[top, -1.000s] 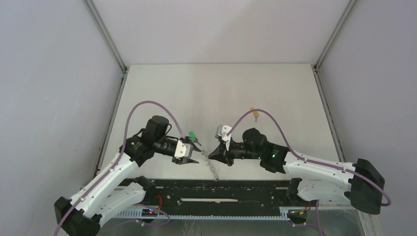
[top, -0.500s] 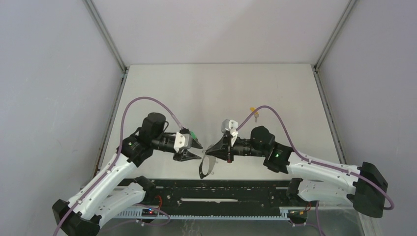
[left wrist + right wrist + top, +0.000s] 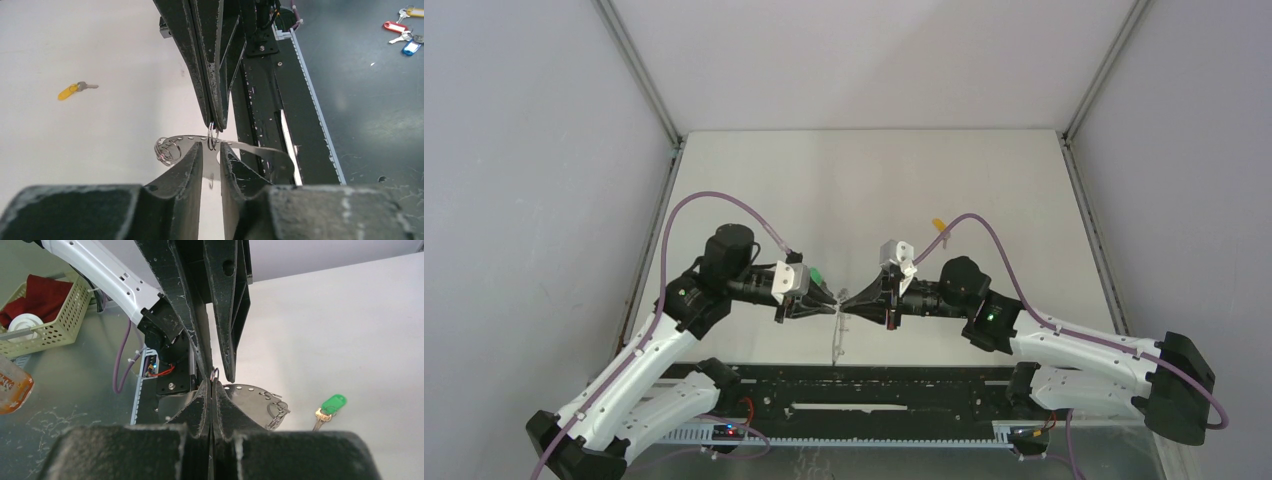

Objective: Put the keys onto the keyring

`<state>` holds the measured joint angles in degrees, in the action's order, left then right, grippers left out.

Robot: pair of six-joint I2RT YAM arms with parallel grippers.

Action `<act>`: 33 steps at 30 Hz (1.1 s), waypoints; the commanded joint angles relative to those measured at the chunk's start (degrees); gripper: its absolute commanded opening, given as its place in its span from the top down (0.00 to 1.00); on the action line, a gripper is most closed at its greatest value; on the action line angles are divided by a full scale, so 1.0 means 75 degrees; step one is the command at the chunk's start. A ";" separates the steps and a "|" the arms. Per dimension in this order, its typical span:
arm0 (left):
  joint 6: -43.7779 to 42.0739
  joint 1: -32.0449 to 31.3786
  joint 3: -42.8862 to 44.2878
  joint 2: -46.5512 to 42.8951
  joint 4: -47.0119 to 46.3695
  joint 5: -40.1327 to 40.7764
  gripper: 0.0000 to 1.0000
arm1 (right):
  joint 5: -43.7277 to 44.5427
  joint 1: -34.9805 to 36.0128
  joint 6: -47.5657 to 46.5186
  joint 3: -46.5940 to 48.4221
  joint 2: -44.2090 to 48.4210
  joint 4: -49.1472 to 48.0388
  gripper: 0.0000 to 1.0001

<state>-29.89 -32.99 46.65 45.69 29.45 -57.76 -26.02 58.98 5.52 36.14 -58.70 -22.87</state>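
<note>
The grey keyring (image 3: 840, 335) hangs on edge below both grippers, just above the table's near edge. My right gripper (image 3: 212, 384) is shut on one of the small wire loops on its rim. The perforated plate (image 3: 260, 150) curves away behind that loop. My left gripper (image 3: 211, 147) meets the right one tip to tip, its jaws a narrow gap apart, with the held loop between the tips and not pinched. The green-headed key (image 3: 332, 405) lies on the table beside the left arm (image 3: 817, 277). The yellow-headed key (image 3: 70, 91) lies farther back, behind the right arm (image 3: 937, 226).
A black rail (image 3: 864, 390) runs along the near table edge under the hanging ring. Off the table stand a green basket (image 3: 45, 310) with red cloth and an orange bottle (image 3: 12, 385). Spare tagged keys (image 3: 402, 37) lie on the dark floor.
The right gripper lifted the keyring higher. The left gripper rose beside the right one, and its jaws narrowed.
</note>
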 commanded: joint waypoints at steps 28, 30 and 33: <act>-0.1039 -0.0042 0.0667 -0.0397 0.0152 -0.0150 1.00 | -0.0604 -0.0504 -0.0930 0.0852 0.1016 0.1748 0.46; -0.1389 -0.0056 0.0682 -0.0454 0.0160 -0.0118 1.00 | -0.0701 -0.0528 -0.1115 0.1030 0.1013 0.2091 0.45; -0.2187 -0.0152 0.0588 -0.0644 0.0178 0.0064 1.00 | -0.0719 -0.0486 -0.1470 0.1392 0.0952 0.2675 0.44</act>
<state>-37.63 -33.12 48.31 43.03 31.42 -57.52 -29.71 55.31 -0.95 42.15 -51.79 -9.43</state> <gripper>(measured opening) 0.011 0.556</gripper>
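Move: The keyring's upper wire ring is still held in my right fingertips and sits between my part-open left fingers, about 1 cm to the right of my left hand point and level with it. The grey plate hangs below, its middle some 4 cm back and 4 cm down from the ring. The green key lies on the table about 13 cm ahead of my left hand, 4 cm to its left and roughly 23 cm lower. From my right hand, the ring is about 1 cm left and 1 cm below. I hold my left hand in place and close its fingers fully, pinching the ring that my right fingers still hold. Only then do I open my right hand to a bit over half, let go of the ring and back away from it, up and to the right, about 4.5 cm in all. As it leaves, I raise my left hand some 1.5 cm with the ring and roll it about 10 degrees, forward side up. ##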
